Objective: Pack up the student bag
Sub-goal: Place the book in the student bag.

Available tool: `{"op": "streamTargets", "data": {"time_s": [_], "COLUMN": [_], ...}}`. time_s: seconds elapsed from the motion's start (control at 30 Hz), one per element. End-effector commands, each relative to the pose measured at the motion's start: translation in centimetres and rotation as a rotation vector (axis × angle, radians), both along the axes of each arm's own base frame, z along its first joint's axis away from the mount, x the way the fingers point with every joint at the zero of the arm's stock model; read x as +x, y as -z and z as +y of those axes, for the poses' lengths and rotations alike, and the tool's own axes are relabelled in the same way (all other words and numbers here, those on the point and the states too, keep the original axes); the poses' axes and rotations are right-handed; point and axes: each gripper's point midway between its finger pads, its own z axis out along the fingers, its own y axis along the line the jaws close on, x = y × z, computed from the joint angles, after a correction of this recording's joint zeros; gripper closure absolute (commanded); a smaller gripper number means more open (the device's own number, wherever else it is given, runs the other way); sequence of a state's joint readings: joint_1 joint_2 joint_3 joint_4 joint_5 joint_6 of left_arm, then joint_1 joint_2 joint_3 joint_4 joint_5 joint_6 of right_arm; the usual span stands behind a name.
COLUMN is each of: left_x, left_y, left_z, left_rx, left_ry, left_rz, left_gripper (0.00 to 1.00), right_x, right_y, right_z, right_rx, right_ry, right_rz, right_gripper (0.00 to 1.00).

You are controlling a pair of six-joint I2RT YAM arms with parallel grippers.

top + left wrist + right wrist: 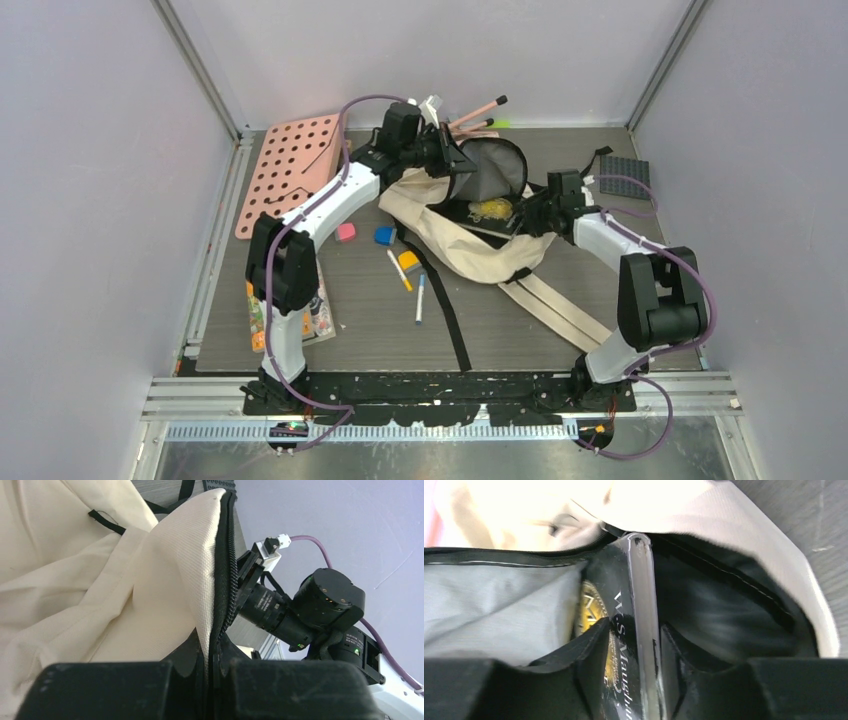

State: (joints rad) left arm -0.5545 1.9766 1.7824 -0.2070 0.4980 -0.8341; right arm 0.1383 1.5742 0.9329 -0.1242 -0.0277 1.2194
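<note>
The student bag [470,240] lies at the back middle of the table, cream cloth with its mouth open and grey lining showing. My left gripper [452,158] is shut on the bag's zippered rim [222,595] and holds it up; in the left wrist view the cloth and zipper are pinched between the fingers of the left gripper [222,647]. My right gripper [522,212] reaches into the mouth. A black book [624,590] with a gold emblem stands between its fingers inside the bag [749,545]. The left finger lies against the cover and a thin dark gap shows at the right finger [674,650].
A pink pegboard [290,170] lies back left, pink rods with black end caps [478,108] behind the bag, a grey studded plate [624,177] back right. A pink eraser [346,232], blue block [385,236], two pens [420,298] and a black strap [445,310] lie in front. A booklet [322,315] lies by the left arm.
</note>
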Motion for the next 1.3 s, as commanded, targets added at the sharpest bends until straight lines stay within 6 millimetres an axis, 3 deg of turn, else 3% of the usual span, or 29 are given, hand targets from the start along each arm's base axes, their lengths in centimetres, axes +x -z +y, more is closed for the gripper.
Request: {"op": "streamTargets", "data": {"time_s": [0.0, 0.17, 0.3, 0.43, 0.57, 0.63, 0.7, 0.8, 0.93, 1.03, 1.27], "left_x": [-0.4, -0.7, -0.9, -1.1, -1.2, -1.3, -1.3, -1.4, -1.4, -1.4, -1.4], "left_y": [-2.4, -1.9, -1.7, -1.5, -1.5, -1.4, -1.3, -1.2, -1.2, -1.1, -1.0], "left_z": [-0.7, -0.5, -0.3, 0.2, 0.5, 0.6, 0.7, 0.8, 0.8, 0.7, 0.7], "left_rx": [-0.055, -0.041, -0.029, -0.006, 0.007, 0.015, 0.022, 0.029, 0.032, 0.034, 0.039], "left_ry": [0.032, 0.037, 0.038, 0.031, 0.031, 0.032, 0.035, 0.036, 0.039, 0.043, 0.046], "left_rz": [-0.084, -0.080, -0.082, -0.084, -0.089, -0.088, -0.090, -0.090, -0.089, -0.086, -0.081], "left_gripper": [1.00, 1.00, 1.00, 1.00, 1.00, 1.00, 1.00, 1.00, 1.00, 1.00, 1.00], "right_x": [-2.5, -2.0, -1.4, -1.6, -1.3, -2.1, -2.4, -3.7, -6.3, -7.9, -8.0], "right_y": [2.8, 1.1, -1.0, -1.7, -3.3, -3.5, -5.0, -5.8, -4.6, -2.5, 1.8], "right_z": [0.7, -1.0, -1.2, -1.6, -1.8, -2.1, -2.6, -4.3, -6.0, -6.0, -1.9], "right_rx": [-0.112, -0.228, -0.254, -0.286, -0.399, -0.445, -0.503, -0.599, -0.674, -0.672, -0.501], "right_ry": [-0.103, -0.104, -0.109, -0.124, -0.256, -0.312, -0.334, -0.318, -0.336, -0.387, -0.570], "right_rz": [0.131, 0.101, 0.034, 0.024, -0.004, 0.028, 0.024, 0.059, 0.173, 0.239, 0.256], "right_gripper": [0.49, 0.38, 0.37, 0.38, 0.37, 0.37, 0.37, 0.36, 0.36, 0.35, 0.34]}}
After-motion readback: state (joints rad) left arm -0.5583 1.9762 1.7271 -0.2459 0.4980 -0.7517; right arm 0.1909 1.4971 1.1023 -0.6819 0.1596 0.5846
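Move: The right fingers, already loosening, are still either side of the book's spine. The book's middle is about 10 cm to their left, 2 cm ahead and 4 cm below, inside the bag. The mesh flap stands some 9 cm ahead and 9 cm left, a little higher; the black strap patch sits roughly 11 cm back, 3 cm left and 8 cm below. From the left hand, which pinches the zip edge, the book lies about 20 cm below, 5 cm right and 3 cm back. Spread the right fingers wider to let go of the book's spine while dipping about 4 cm down and back, then lift out and swing back and to the right past the book's near right corner, sinking again at the end beside the bag's rim. Roll the hand's left side down some 30 degrees, turning it counter-clockwise. Keep the left pinch on the zip edge and lower it about 3 cm. ##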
